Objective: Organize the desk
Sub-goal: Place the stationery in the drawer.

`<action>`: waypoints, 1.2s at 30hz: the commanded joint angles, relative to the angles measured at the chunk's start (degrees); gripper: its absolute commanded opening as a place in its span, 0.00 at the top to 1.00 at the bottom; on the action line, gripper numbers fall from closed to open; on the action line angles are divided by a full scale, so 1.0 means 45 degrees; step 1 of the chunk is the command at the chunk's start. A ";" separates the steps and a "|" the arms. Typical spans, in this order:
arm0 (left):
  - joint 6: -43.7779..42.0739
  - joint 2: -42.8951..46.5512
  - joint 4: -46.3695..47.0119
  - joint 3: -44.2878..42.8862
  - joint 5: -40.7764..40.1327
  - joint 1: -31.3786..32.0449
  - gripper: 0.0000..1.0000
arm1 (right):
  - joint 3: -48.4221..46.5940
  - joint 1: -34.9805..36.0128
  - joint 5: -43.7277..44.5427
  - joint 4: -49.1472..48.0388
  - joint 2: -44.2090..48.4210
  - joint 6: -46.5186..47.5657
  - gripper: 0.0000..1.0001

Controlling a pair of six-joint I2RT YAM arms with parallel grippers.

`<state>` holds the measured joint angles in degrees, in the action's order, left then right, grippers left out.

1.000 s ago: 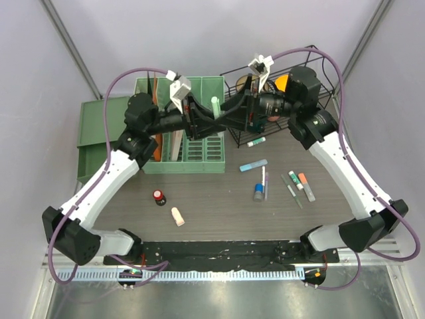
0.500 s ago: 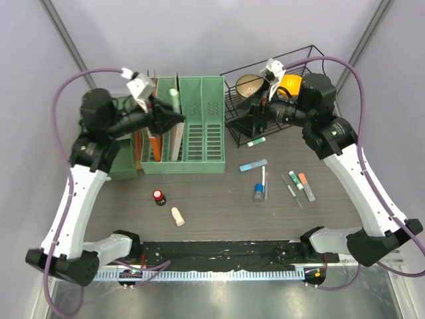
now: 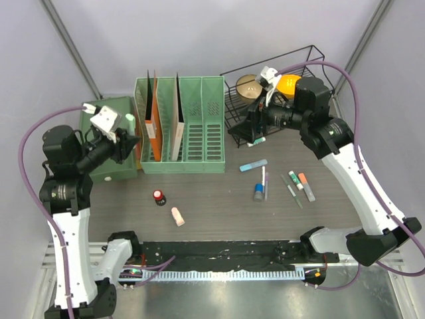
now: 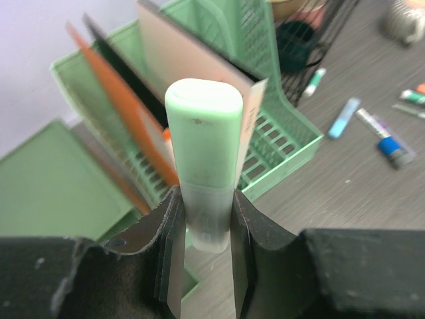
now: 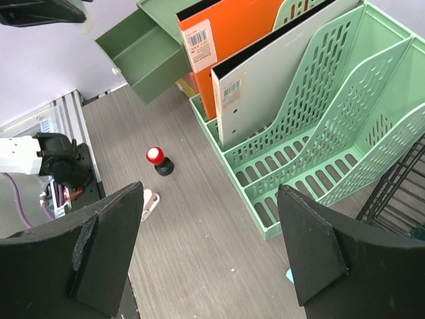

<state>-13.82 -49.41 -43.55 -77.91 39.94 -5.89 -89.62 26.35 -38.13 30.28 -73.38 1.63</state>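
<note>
The desk (image 3: 219, 206) is a dark wood-grain top strewn with small stationery. My left gripper (image 3: 125, 138) hovers over the green drawer box (image 3: 99, 113) at the far left, shut on a highlighter (image 4: 202, 166) with a pale green cap and a translucent body; the cap end (image 3: 130, 119) sticks out past the fingers (image 4: 166, 239). My right gripper (image 3: 255, 127) hangs in front of the black wire basket (image 3: 312, 66), jaws wide open and holding nothing. In the right wrist view, bare desk (image 5: 212, 219) lies between its fingertips (image 5: 109, 246).
A green file rack (image 3: 202, 143) holds an orange folder (image 3: 151, 126) and a white one. On the desk lie a red-topped stamp (image 3: 159, 197), a pink piece (image 3: 177, 216), a blue marker (image 3: 254, 165), pens (image 3: 263, 181), an orange-capped marker (image 3: 305, 186) and a green-tipped marker (image 3: 256, 142).
My left arm swung left and nearer, from above the file rack to over the drawer box, still gripping the highlighter. My right gripper drew back toward the basket and its jaws spread wider.
</note>
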 commanded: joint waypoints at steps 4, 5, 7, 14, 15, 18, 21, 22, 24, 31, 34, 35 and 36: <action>-0.0970 0.0355 -0.0147 0.1490 -0.2917 -0.0799 1.00 | 0.0346 -0.0035 -0.0003 0.0223 0.0350 0.0614 0.14; -0.1048 0.0335 -0.0088 0.1628 -0.3074 -0.0916 1.00 | 0.0385 -0.0054 -0.0003 0.0262 0.0370 0.0634 0.13; -0.1224 0.0316 0.0048 0.1979 -0.3368 -0.1325 1.00 | 0.0483 -0.0035 -0.0081 0.0263 0.0370 0.0693 0.13; -0.2785 -0.0425 -0.0360 0.2118 -0.2826 -0.3102 1.00 | 0.0756 -0.0035 -0.0179 0.0419 0.0429 0.0927 0.14; -0.3193 -0.0543 -0.0671 0.2079 -0.2744 -0.3318 1.00 | 0.0776 -0.0035 -0.0179 0.0419 0.0448 0.0985 0.14; -0.4286 -0.1109 -0.1452 0.1786 -0.2353 -0.4041 1.00 | 0.0815 -0.0035 -0.0198 0.0458 0.0507 0.1064 0.14; -0.5283 -0.1422 -0.1728 0.1746 -0.2314 -0.4471 1.00 | 0.0815 -0.0035 -0.0218 0.0497 0.0507 0.1103 0.14; -0.5500 -0.1462 -0.1709 0.1863 -0.2353 -0.4511 1.00 | 0.0815 -0.0054 -0.0257 0.0497 0.0468 0.1103 0.14; -0.5735 -0.1540 -0.1651 0.1981 -0.2450 -0.4511 1.00 | 0.0796 -0.0035 -0.0335 0.0478 0.0409 0.1084 0.14; -0.7042 -0.1930 -0.1924 0.2176 -0.2607 -0.4531 1.00 | 0.0835 -0.0035 -0.0394 0.0536 0.0331 0.1064 0.14; -0.7473 -0.2086 -0.1807 0.2332 -0.2841 -0.4512 1.00 | 0.0795 -0.0035 -0.0413 0.0575 0.0331 0.1045 0.14; -0.7533 -0.2164 -0.1845 0.2352 -0.2861 -0.4511 1.00 | 0.0776 -0.0035 -0.0414 0.0575 0.0331 0.1044 0.14; -0.7669 -0.2339 -0.1923 0.2294 -0.2841 -0.4511 1.00 | 0.0776 -0.0035 -0.0433 0.0575 0.0331 0.1044 0.14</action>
<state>-44.27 -58.65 -51.83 -67.72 27.35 -25.80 -85.69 26.24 -39.09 33.30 -72.99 5.91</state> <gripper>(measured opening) 0.316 0.865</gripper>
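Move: The open green drawer, where the held green highlighter is to go, lies about 12 cm to the left gripper's left, 8 cm ahead and some 24 cm below. The orange folder stands roughly 18 cm ahead and 4 cm right of that gripper, its middle about 24 cm lower. The red-capped bottle is about level with it front to back, 3 cm right and 36 cm down. From the empty right gripper the drawer is about 45 cm left, 5 cm ahead and 25 cm below. Bring the left gripper, still pinching the green highlighter, about 15 cm left and 14 cm down towards the open drawer, most of the leftward sweep coming first, and ease it slightly forward. Tip the fingers further down and swing them counter-clockwise on the way, keeping the grip. Meanwhile let the right gripper, empty and open, sink some 3.5 cm. ##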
